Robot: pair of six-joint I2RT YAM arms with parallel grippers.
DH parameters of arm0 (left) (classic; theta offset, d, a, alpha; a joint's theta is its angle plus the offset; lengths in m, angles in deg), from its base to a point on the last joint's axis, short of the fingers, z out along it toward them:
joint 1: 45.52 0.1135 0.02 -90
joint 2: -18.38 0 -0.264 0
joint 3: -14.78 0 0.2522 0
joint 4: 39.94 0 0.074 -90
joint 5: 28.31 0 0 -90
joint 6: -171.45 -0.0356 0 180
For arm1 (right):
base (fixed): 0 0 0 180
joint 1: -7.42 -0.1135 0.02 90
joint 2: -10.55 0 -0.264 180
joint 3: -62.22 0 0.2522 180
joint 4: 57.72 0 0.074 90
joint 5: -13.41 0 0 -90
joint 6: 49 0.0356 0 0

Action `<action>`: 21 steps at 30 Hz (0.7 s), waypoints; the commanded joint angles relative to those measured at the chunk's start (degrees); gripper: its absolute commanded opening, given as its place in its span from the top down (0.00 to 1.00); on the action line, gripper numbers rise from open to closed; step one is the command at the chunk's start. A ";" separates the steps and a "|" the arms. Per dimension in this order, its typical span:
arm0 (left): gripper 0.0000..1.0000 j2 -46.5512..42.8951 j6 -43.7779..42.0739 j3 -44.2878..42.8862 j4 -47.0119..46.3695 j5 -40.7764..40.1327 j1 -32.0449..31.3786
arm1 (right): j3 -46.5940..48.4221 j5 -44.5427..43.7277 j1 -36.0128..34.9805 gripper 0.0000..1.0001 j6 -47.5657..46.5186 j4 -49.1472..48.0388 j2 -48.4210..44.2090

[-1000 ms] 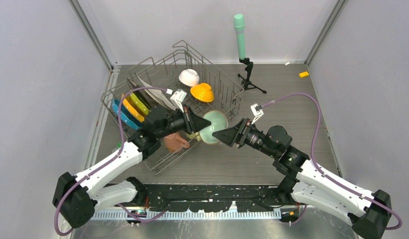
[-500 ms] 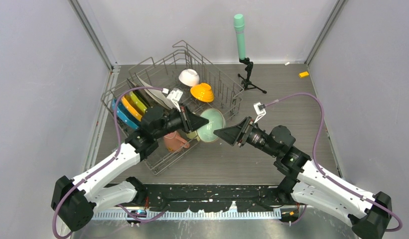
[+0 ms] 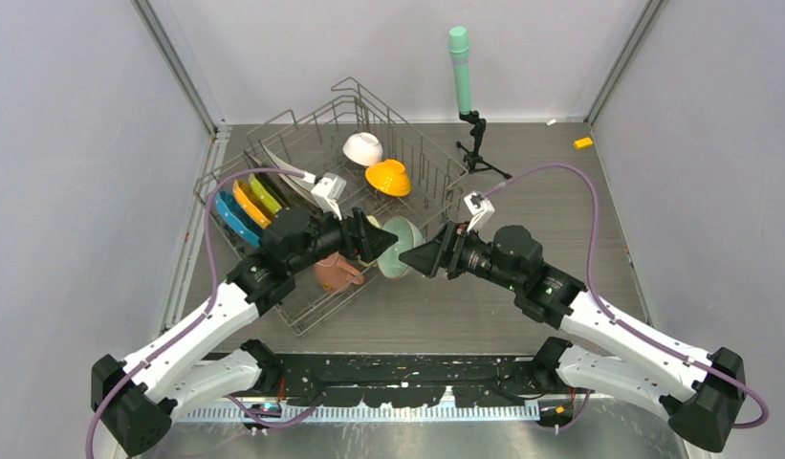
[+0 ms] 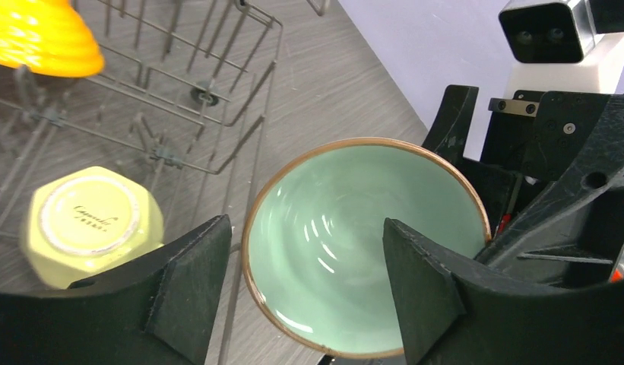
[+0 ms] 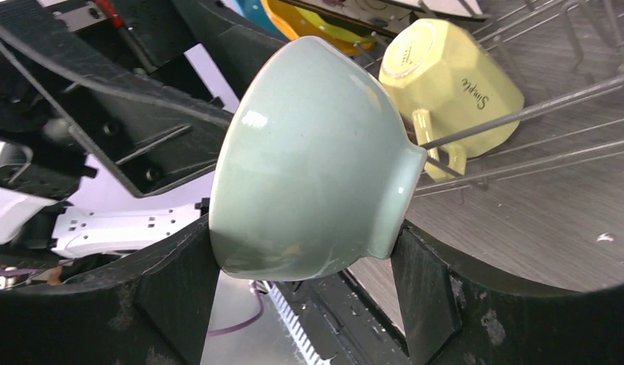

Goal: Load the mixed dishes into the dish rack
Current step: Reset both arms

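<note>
A pale green bowl (image 3: 398, 247) (image 5: 308, 160) hangs on edge at the near right corner of the dish rack (image 3: 422, 143). My right gripper (image 3: 416, 258) (image 5: 305, 251) is shut on it, one finger at the rim and one at the foot. Facing the bowl's inside (image 4: 362, 243), my left gripper (image 3: 374, 241) (image 4: 305, 251) is open, its fingers apart from the rim. In the rack are a pale-yellow mug (image 4: 92, 224) (image 5: 453, 84), a pink mug (image 3: 336, 273), an orange bowl (image 3: 388, 178), a white bowl (image 3: 363, 147), and blue (image 3: 233, 222), orange (image 3: 250, 206) and yellow-green (image 3: 266, 194) plates.
A green-topped cylinder on a black tripod (image 3: 460, 67) stands behind the rack at the right. A small orange piece (image 3: 583, 142) lies at the far right of the table. A rack wire runs against the green bowl's foot in the right wrist view.
My left gripper has opened and let go of the green bowl. The bowl has tipped a little further onto its edge, and the right arm has turned a little with it.
</note>
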 commanded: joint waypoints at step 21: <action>0.00 -16.97 -10.94 -3.41 25.48 -32.20 -0.10 | 49.94 -29.15 -0.24 0.81 -36.16 31.55 38.57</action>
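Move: The green bowl already sits in the right hand's grip, heading for the rack's bowl row, where the orange bowl lies about 18 cm ahead and 4 cm left of the right hand, 13 cm lower. The white bowl is some 7 cm beyond and 6 cm left of the orange one; the yellow mug is 5 cm ahead and 8 cm left of the right hand, 15 cm below. From the open left hand, the orange bowl is 16 cm ahead, 1 cm right and 14 cm below. The right hand keeps its hold on the green bowl and carries it forward about 12 cm and a touch to the left, over the rack towards the orange bowl, slow at first and then quicker, rising some 3 cm before beginning to sink while the fingers tip further down and swing clockwise to point more forward. Meanwhile the left hand, empty and already well open, spreads the rest of the way and draws off about 11 cm to the left, nearly level, away from the green bowl and above the mugs, turning some 25 degrees counter-clockwise. ##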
